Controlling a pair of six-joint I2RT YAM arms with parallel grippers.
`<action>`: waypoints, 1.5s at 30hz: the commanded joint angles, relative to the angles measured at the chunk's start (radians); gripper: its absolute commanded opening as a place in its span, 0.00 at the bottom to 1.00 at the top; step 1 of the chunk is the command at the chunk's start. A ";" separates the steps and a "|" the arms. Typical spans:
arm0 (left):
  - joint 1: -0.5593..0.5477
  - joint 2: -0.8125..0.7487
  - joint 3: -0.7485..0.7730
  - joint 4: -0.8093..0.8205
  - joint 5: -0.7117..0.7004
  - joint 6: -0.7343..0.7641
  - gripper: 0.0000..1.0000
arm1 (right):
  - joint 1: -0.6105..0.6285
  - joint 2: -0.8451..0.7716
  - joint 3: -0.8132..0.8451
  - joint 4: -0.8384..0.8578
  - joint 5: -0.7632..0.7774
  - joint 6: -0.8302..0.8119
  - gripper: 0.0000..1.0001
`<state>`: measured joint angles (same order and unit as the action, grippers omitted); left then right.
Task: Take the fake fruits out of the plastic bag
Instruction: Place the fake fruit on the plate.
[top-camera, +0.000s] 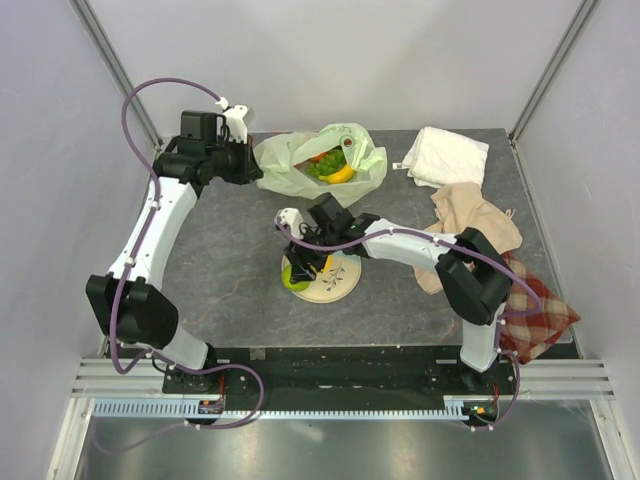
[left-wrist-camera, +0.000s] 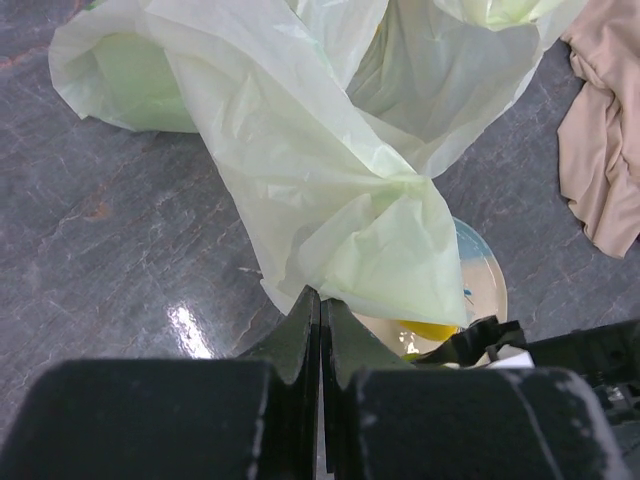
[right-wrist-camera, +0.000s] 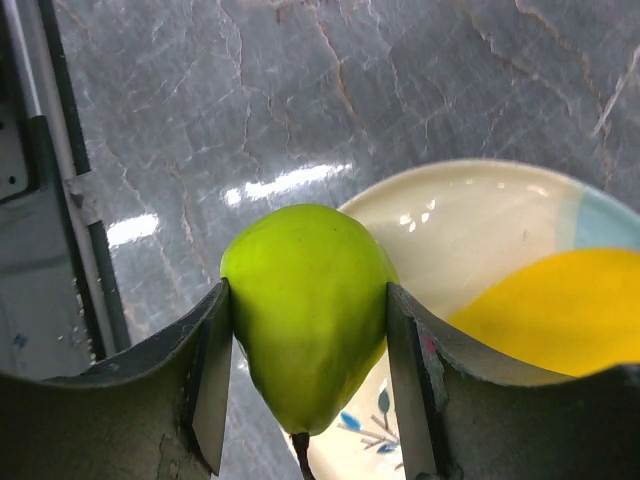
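Note:
The pale-green plastic bag (top-camera: 300, 165) lies open at the back of the table, with a banana (top-camera: 341, 176) and green grapes (top-camera: 325, 165) showing inside. My left gripper (top-camera: 250, 170) is shut on the bag's left edge; in the left wrist view the bag (left-wrist-camera: 330, 180) rises from the closed left gripper (left-wrist-camera: 321, 295). My right gripper (right-wrist-camera: 308, 292) is shut on a green fruit (right-wrist-camera: 305, 310), stem down, over the near-left rim of a cream plate (right-wrist-camera: 470, 220). A yellow fruit (right-wrist-camera: 560, 310) lies on that plate. From above, the right gripper (top-camera: 300, 265) holds the green fruit (top-camera: 293, 283) at the plate (top-camera: 335, 285).
A white cloth (top-camera: 447, 155) lies at the back right, a beige cloth (top-camera: 470, 215) in front of it, and a plaid cloth (top-camera: 535, 310) at the right edge under the right arm. The beige cloth (left-wrist-camera: 600, 150) also shows beside the bag.

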<state>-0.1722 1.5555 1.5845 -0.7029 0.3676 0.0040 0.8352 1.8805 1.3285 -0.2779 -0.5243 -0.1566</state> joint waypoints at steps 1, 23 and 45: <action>0.003 -0.069 -0.023 0.023 -0.004 -0.007 0.02 | 0.033 0.026 0.080 0.085 0.079 -0.054 0.29; 0.003 -0.089 -0.050 0.034 0.019 -0.007 0.02 | 0.035 0.163 0.242 -0.059 0.286 -0.156 0.32; 0.003 -0.058 -0.020 0.046 0.047 -0.013 0.03 | 0.047 0.212 0.356 -0.273 0.250 -0.238 0.48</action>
<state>-0.1722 1.4975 1.5257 -0.6998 0.3950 0.0040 0.8734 2.0720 1.6485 -0.4976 -0.2546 -0.3759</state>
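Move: The green fake fruit is already in the right fingers, just short of the plate's left rim; the plate's middle lies about 4 cm ahead of that hand, 6 cm to its right and 5 cm below. On it the yellow fruit rests about 5 cm ahead, 6 cm right. The open bag's middle is some 28 cm ahead, 6 cm right. From the left hand, the plate is roughly 12 cm back, 16 cm right and 20 cm below. The green fake fruit, still gripped between the right fingers, is carried about 6 cm forward along the plate's left side, beside the yellow fruit, edging left and sinking only about a centimetre. On the way the right wrist rolls some 15 degrees and the fingers come to point more steeply down; they keep their hold. ##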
